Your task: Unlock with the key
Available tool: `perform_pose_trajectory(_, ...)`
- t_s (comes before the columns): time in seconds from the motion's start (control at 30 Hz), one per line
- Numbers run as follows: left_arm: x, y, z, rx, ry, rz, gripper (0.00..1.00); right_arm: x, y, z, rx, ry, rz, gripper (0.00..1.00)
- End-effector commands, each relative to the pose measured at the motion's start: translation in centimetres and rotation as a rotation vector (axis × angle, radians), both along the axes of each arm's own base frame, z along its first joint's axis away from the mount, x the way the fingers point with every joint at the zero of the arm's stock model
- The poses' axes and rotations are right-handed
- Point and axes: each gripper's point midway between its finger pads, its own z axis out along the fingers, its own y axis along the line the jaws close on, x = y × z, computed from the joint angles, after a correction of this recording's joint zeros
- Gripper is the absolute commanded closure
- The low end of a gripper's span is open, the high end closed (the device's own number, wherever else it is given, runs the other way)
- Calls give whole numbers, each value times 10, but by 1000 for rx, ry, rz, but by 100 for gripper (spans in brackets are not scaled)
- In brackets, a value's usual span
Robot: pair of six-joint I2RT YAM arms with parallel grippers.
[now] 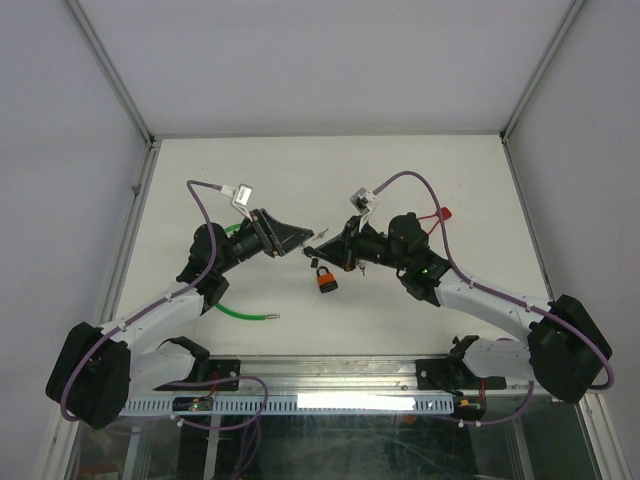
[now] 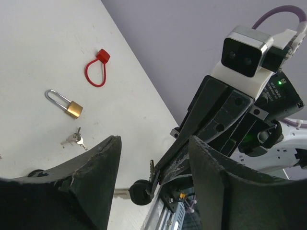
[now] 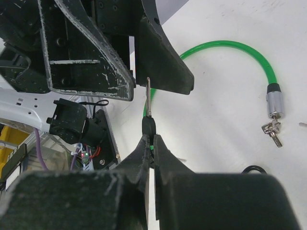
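My right gripper (image 3: 151, 139) is shut on the black head of a key (image 3: 149, 125), held above the table with its blade pointing at the left gripper. The blade tip sits in the gap between the left gripper's fingers (image 3: 163, 57). My left gripper (image 2: 153, 141) is open, and the key (image 2: 140, 191) shows between its jaws without touching either one. In the top view the two grippers (image 1: 303, 240) (image 1: 323, 247) meet tip to tip at the table's middle. An orange and black padlock (image 1: 326, 281) lies on the table just below them.
A brass padlock (image 2: 72, 108) with a long shackle, a small bunch of keys (image 2: 74, 139) and a red loop seal (image 2: 96, 72) lie behind the right arm. A green cable lock (image 3: 240, 52) with its own keys (image 3: 272, 132) lies by the left arm.
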Motion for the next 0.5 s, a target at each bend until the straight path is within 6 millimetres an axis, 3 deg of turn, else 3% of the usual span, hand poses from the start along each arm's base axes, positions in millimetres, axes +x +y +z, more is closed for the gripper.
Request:
perform_pose_trajectory(0.0,-6,0,17,-39,-84,-35,47,-5,5,17,63,-32,35,100)
perform_pose_trajectory(0.37,-13,-1,17,-48,-89,-63,74,-2,5,17,71,-32,23,100)
perform_pose_trajectory(0.47,-13,-1,15,-47,-88,-64,91,-1,6,18,75,-31,24,100)
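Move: The black-headed key sticks out of the right gripper's shut tips, its middle about 3 cm left and 1 cm ahead of them, level. From the open left gripper's hand point it lies roughly 2 cm back, dead centre sideways and 1 cm lower. Well beneath the left hand, some 17 cm down, sit the orange padlock, about 3 cm back and 4 cm right, and the green cable's lock, about 6 cm ahead and 3 cm left. Close the left gripper's fingers around the blade of the black-headed key, from well open to nearly shut, while easing that hand back towards the key by about 1 cm with hardly any turn. Hold the right gripper where it is, still pinching the key so the blade points in between the closing left fingers. ##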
